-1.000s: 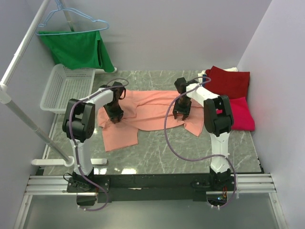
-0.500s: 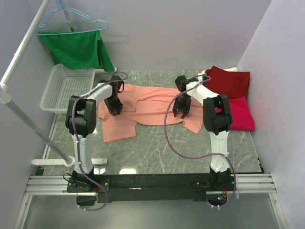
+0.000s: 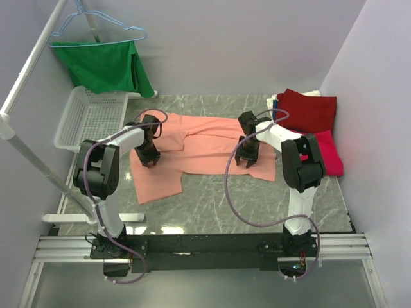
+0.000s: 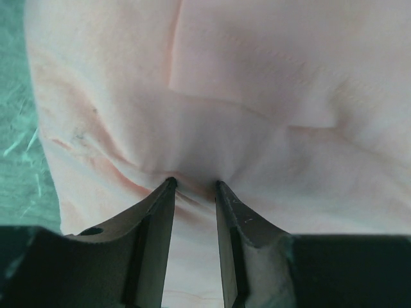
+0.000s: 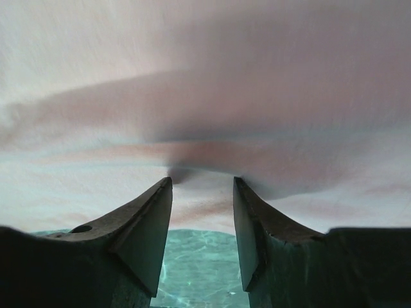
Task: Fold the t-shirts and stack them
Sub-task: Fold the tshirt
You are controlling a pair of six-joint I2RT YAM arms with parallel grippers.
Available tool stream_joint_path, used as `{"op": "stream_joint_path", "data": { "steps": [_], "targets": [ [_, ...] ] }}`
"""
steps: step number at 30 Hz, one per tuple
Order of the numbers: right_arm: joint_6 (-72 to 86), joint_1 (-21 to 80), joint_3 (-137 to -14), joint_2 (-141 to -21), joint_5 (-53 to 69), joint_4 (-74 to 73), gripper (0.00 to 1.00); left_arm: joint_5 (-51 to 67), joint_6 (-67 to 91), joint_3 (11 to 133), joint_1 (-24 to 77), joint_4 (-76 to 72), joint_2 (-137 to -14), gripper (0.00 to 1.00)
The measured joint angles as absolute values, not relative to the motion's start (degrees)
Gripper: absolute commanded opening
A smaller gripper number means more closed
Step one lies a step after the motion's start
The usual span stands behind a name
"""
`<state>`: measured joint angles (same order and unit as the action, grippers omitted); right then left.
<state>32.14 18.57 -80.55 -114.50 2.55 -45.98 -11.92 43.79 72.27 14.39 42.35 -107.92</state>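
Observation:
A salmon-pink t-shirt (image 3: 199, 141) lies spread across the middle of the marble table (image 3: 218, 199). My left gripper (image 3: 149, 157) stands on its left part, jaws part open, tips pressed on the cloth (image 4: 257, 77), with wrinkles running to the left gripper (image 4: 192, 183). My right gripper (image 3: 247, 157) is at the shirt's near right edge, jaws apart. In the right wrist view the right gripper (image 5: 202, 181) has its tips against the cloth (image 5: 205, 77), with bare table between the fingers. A dark red t-shirt (image 3: 308, 109) and a crimson-pink t-shirt (image 3: 331, 157) lie folded at the right.
A white mesh basket (image 3: 87, 119) stands at the left edge. Above it a green garment (image 3: 106, 67) hangs on a light-blue hanger (image 3: 96, 29). A white rail (image 3: 38, 167) slants down the left side. Walls close in at the back and the right.
The left gripper went away from me, then back toward me and slightly left, dragging the shirt's left part with it. The right gripper moved slightly toward me, its jaws narrowing a little.

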Motion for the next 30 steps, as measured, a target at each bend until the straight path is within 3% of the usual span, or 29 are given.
{"op": "stream_joint_path", "data": {
  "steps": [20,30],
  "targets": [
    [34.5,21.2,-70.1,-107.1,2.5,-44.3,0.47,-14.7,45.4,64.4,16.6,46.6,-93.6,0.39],
    [35.1,21.5,-65.1,-101.1,2.7,-45.1,0.47,-14.2,51.2,49.8,17.5,50.8,-80.0,0.4]
  ]
}}
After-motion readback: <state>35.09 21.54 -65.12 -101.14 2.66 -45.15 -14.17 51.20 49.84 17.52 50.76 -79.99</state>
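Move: The left fingertips rest on the t-shirt; the near-left sleeve's outer corner lies about 15 cm back and 3 cm to their left, level with them. From that hand, the white foot bar is some 20 cm back and 16 cm left, and the basket 16 cm ahead and 18 cm left. The shirt's near edge is about 5 cm straight back of the right fingertips, at their height; the magenta shirt lies 4 cm ahead and 22 cm right of them. Drag the left fingertips back over the cloth for about 4 cm, then lift them off, carry them on back over the sleeve towards its outer corner and begin to lower. Meanwhile keep the right fingertips on the shirt and draw them straight back about 7 cm to its near edge, easing up slightly at the finish. Leave both grippers partly open. ##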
